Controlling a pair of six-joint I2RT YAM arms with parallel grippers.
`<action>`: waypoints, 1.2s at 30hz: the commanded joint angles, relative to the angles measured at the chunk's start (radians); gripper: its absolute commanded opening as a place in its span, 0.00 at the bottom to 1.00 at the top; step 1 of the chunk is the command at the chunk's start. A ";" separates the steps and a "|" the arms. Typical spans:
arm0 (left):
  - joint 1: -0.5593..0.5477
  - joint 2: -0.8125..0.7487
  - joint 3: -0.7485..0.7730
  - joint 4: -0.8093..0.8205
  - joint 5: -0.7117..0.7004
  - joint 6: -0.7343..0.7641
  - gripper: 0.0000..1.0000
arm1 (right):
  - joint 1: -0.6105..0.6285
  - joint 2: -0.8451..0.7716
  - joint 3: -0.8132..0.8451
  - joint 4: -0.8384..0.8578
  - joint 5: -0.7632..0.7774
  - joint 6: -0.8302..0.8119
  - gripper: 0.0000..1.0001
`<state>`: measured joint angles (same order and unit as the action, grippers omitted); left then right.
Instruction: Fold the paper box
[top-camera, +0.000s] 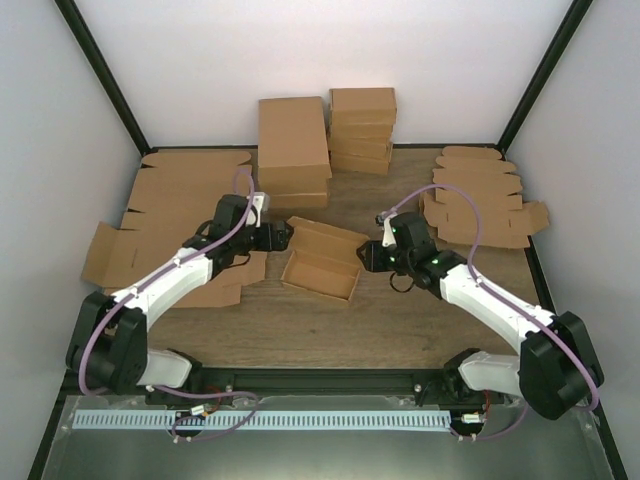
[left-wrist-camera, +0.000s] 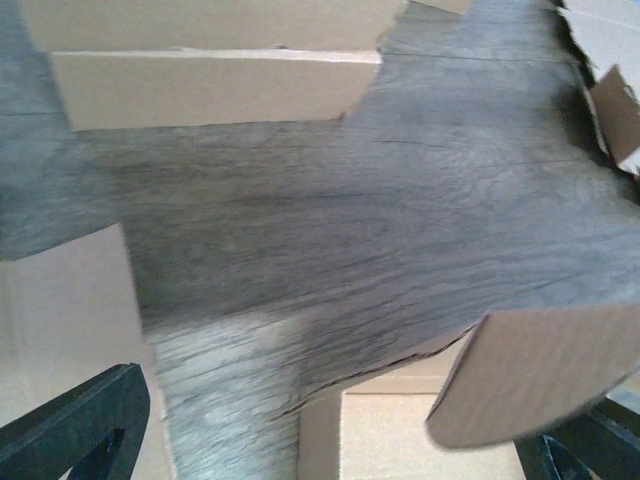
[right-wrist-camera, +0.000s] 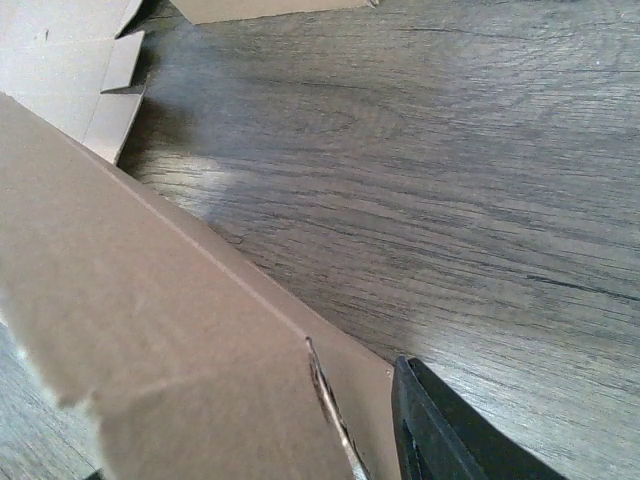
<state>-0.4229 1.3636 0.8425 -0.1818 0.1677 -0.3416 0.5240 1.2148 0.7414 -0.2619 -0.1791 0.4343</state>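
Note:
The paper box lies in the middle of the table as a shallow brown tray, its lid panel raised along the far side. My left gripper stands at its left end, open wide. In the left wrist view both fingers show at the bottom corners, with a rounded flap of the box beside the right one and nothing gripped. My right gripper is at the box's right end. There the box wall fills the gap between the jaws and one black finger presses its outer face; the other finger is hidden.
Two stacks of finished brown boxes stand at the back. Flat cardboard blanks lie at the left, by the left arm, and in a pile at the right. Walls enclose the table on three sides.

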 joint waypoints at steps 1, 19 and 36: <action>0.000 0.049 0.003 0.120 0.119 0.055 1.00 | -0.007 0.013 0.059 -0.009 -0.003 -0.017 0.40; -0.010 0.070 0.038 0.058 0.151 0.043 0.57 | -0.007 0.034 0.085 -0.043 -0.033 -0.018 0.39; -0.118 -0.007 0.003 -0.030 0.083 -0.102 0.52 | 0.028 0.021 0.073 -0.071 0.027 0.072 0.39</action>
<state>-0.5167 1.3891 0.8665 -0.1932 0.2810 -0.3893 0.5369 1.2423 0.7765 -0.3229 -0.1776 0.4732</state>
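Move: The paper box stands open between the hands. From the left hand, its left lid flap is about 4 cm right and 2 cm back, near fingertip height. The tray's middle lies some 10 cm right, 7 cm back and 8 cm below, and the tall box stack about 19 cm straight ahead. The right hand has the lid's right end between its fingers; the left flap is roughly 16 cm to its left and 3 cm farther out. The left fingers come around the paper box's left lid flap, the outer finger ending close against its far side. Wide open, the left hand goes about 3 cm right and 2 cm forward with a small dip, then draws back some 4.5 cm while still edging right, narrowing its fingers to about half open. The right hand stays put, keeping the lid's right end between its half-open fingers. ##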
